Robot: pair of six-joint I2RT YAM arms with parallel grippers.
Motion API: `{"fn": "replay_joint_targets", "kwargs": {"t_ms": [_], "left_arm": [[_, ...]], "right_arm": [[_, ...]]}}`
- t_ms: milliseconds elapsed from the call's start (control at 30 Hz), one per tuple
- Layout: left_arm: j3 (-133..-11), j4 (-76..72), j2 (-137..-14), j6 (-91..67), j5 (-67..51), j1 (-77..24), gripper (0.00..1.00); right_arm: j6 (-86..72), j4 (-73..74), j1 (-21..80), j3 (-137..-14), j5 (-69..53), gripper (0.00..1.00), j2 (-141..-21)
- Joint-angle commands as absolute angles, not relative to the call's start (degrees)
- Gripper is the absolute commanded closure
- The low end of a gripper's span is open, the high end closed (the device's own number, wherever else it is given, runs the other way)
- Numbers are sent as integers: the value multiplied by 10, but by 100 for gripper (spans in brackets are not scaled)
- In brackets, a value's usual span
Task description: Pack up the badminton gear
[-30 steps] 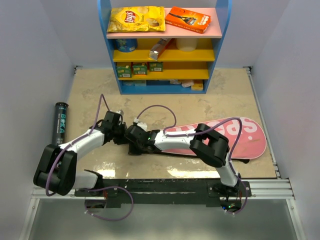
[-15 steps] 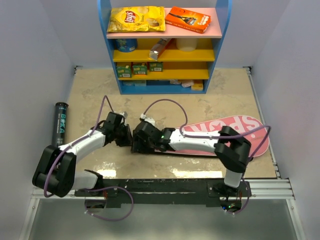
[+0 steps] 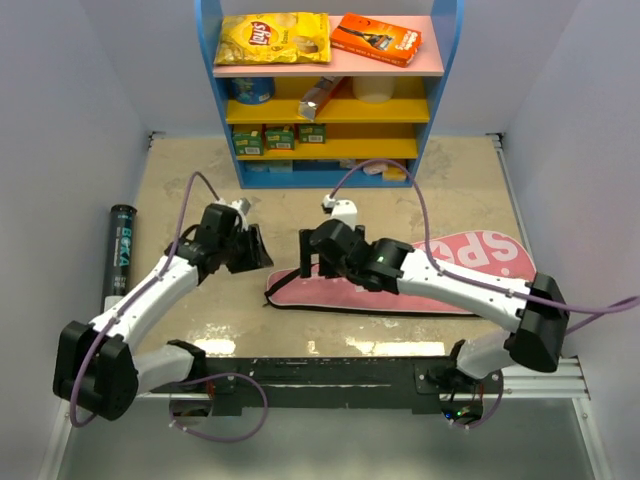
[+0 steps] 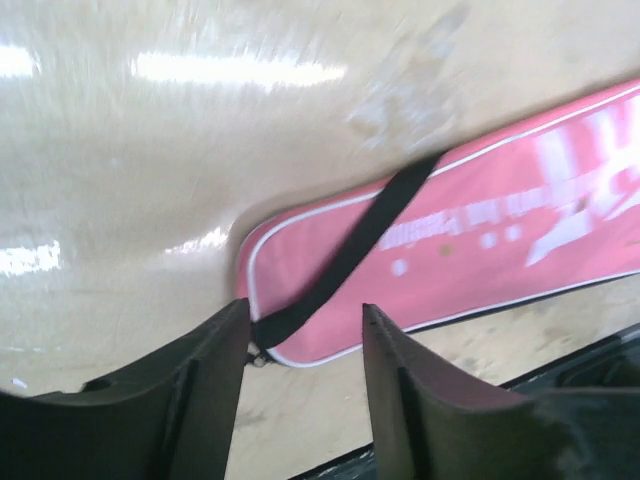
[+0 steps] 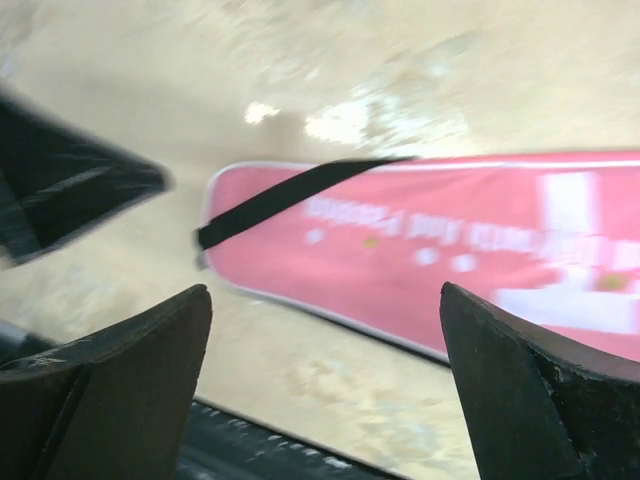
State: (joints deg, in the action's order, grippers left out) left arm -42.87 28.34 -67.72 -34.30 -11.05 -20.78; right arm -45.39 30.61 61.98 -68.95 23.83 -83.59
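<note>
The pink racket-shaped bag (image 3: pixel 450 275) lies flat on the table, its narrow end (image 3: pixel 280 292) pointing left, with a black strap (image 4: pixel 360 238) across it. My left gripper (image 3: pixel 257 250) hovers just left of and above that narrow end, open, with nothing between its fingers (image 4: pixel 212 345). Over the bag's narrow part hangs my right gripper (image 3: pixel 309 263), wide open and empty; the bag (image 5: pixel 470 245) shows below its fingers (image 5: pixel 150 345). The long black tube (image 3: pixel 120 248) rests by the left wall.
A blue shelf unit (image 3: pixel 328 100) stands at the back with a yellow crisp packet (image 3: pixel 273 38) and an orange box (image 3: pixel 375 37) on top. Walls close in on both sides. A black rail (image 3: pixel 330 368) runs along the near edge.
Both grippers let go at the bag's narrow end and lifted away from it. The right one opened wide and its arm swung out; the left one rose almost straight up.
</note>
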Motion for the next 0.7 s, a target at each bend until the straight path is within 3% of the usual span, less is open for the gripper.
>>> {"fn": "replay_joint_targets", "kwargs": {"t_ms": [0, 167, 200, 233, 667], "left_arm": [[-514, 308, -638, -309, -84, -210, 43], [-572, 325, -602, -289, -16, -210, 35], [-570, 313, -585, -290, -11, -210, 27], [-568, 288, -568, -289, -2, -210, 0], [-594, 234, -491, -204, 133, -209, 0]], "right_arm": [[-380, 347, 536, -667, 299, 1, -770], [-274, 324, 398, -661, 214, 1, -715], [-263, 321, 391, -671, 220, 1, -701], [-251, 320, 389, -678, 234, 1, -693], [-244, 330, 388, -768, 287, 1, -671]]}}
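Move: Both hands are empty and already clear of the pink bag. From the left hand, the bag's middle lies about 33 cm to the right, about level fore and aft and 9 cm below; its black strap end is roughly 3 cm back, 2 cm right and 9 cm below, and the black tube some 35 cm left. From the right hand, the bag's middle is about 20 cm right, 3 cm ahead and 17 cm down. Both empty hands pull away from the laid-out bag: the left climbs steeply, about 20 cm, with a little forward and later left, spreading its half-open fingers wide while they tip up and forward some 35 degrees. The right, fingers already wide, first sweeps right and forward over the bag, then mostly rises about 9 cm, its wrist tilting up and turning somewhat clockwise. ##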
